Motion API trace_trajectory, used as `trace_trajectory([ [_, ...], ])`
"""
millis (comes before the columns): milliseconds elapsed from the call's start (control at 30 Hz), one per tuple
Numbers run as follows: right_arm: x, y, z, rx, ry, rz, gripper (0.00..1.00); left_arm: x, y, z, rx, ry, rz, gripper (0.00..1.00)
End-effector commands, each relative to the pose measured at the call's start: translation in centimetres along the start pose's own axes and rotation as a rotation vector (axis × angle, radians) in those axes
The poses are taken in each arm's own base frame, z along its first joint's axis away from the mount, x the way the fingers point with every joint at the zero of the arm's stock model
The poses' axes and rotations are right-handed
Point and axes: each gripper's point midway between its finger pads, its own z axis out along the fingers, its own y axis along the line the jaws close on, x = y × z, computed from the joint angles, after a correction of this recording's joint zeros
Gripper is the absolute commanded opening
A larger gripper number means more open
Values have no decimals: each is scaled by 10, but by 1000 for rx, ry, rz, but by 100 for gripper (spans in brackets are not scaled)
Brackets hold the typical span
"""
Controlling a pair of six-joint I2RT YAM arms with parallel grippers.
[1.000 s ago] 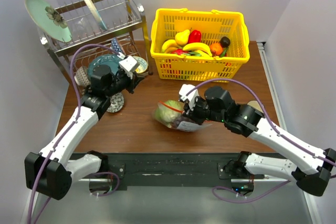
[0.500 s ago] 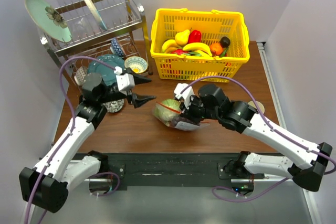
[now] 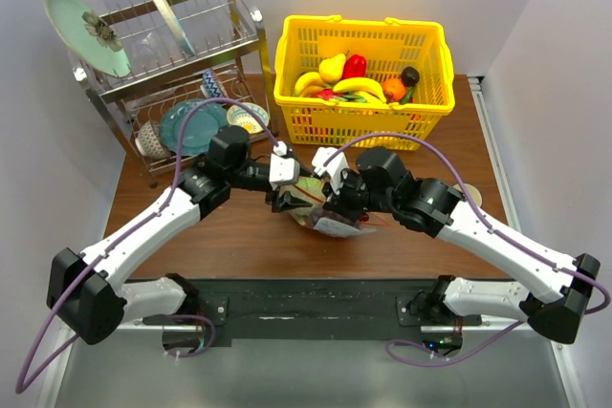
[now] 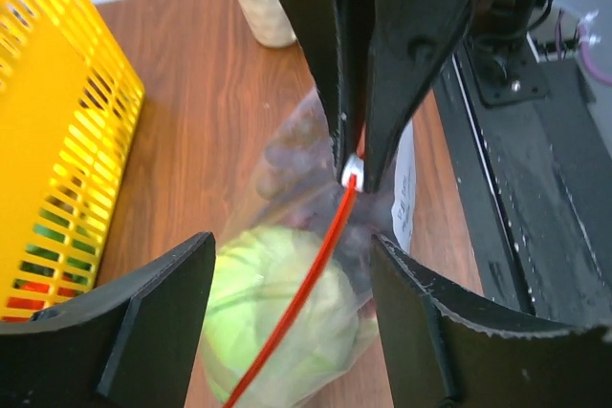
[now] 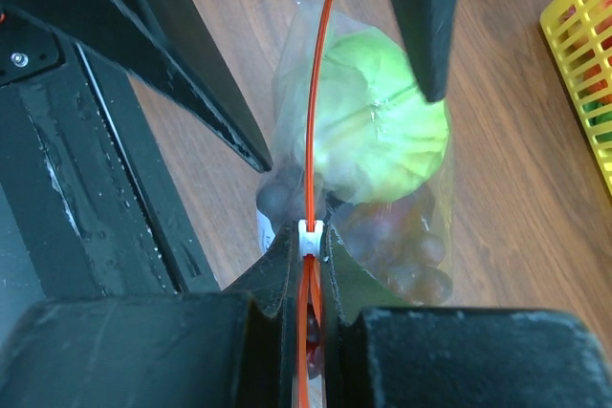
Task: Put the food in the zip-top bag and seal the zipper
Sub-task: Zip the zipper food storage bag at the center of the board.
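Observation:
The zip-top bag (image 3: pixel 314 212) lies on the wooden table, holding a round green piece (image 4: pixel 273 317) and a dark red grape bunch (image 5: pixel 406 250). Its red-orange zipper (image 4: pixel 311 265) stands upright along the mouth. My right gripper (image 5: pixel 308 233) is shut on the zipper's white slider (image 4: pixel 352 171); in the top view the right gripper (image 3: pixel 329 202) is at the bag's right end. My left gripper (image 4: pixel 292 250) is open, with one finger on each side of the bag over the green piece and touching nothing. In the top view the left gripper (image 3: pixel 290 195) is at the bag's left end.
A yellow lattice basket (image 3: pixel 359 123) of plastic fruit stands behind the bag. A metal dish rack (image 3: pixel 172 50) with plates and bowls is at the back left. A white cup (image 4: pixel 263 9) stands on the table to the right. The black base rail (image 3: pixel 316 308) runs along the near edge.
My left arm has swung right from the dish rack to the bag, its open fingers now straddling it. My right gripper has kept hold of the slider and shifted slightly left.

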Motion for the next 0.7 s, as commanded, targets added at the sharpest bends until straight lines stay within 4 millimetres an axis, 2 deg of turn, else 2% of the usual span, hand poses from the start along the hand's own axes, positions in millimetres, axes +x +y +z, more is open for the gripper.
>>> trace_trajectory([
  [0,-38,1,-8,-14,-112,-35,0,-1,4,3,-8,43,71,68],
  [67,-39,0,-8,-14,-114,-34,0,4,1,6,1,58,64,60],
  [100,-39,1,-8,-17,-114,-37,0,6,1,6,5,61,59,40],
  [167,-39,1,-6,-18,-110,-36,0,7,2,8,2,64,48,7],
  [200,-38,0,-6,-16,-108,-36,0,7,4,8,-12,67,48,0],
  [267,-36,0,-6,-12,-104,-35,0,5,5,8,-23,59,37,0],
  [400,-29,-1,-8,3,-94,-26,0,5,22,0,-137,89,11,0],
  [667,2,1,-19,25,-55,9,0,17,66,-43,-343,77,-153,0],
])
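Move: The red zipper strip runs between the left hand's open fingers, roughly 2 cm straight below the hand point. The white slider on the strip is about 5 cm to that hand's right, 2 cm back and 1 cm lower, while the bagged cabbage lies some 9 cm below, 2 cm ahead and 1 cm right. From the right hand, which already grips the slider, that stretch of strip is about 5 cm left, 2 cm forward and 1 cm lower. Straight down about 2.5 cm goes the left hand, its fingers shutting from wide open to pinch the red strip on the slider's left. Keeping the pinch, it then draws forward and slightly left, some 2 cm away from the slider, turning a little counter-clockwise. The right hand stays almost in place and keeps hold of the slider. ##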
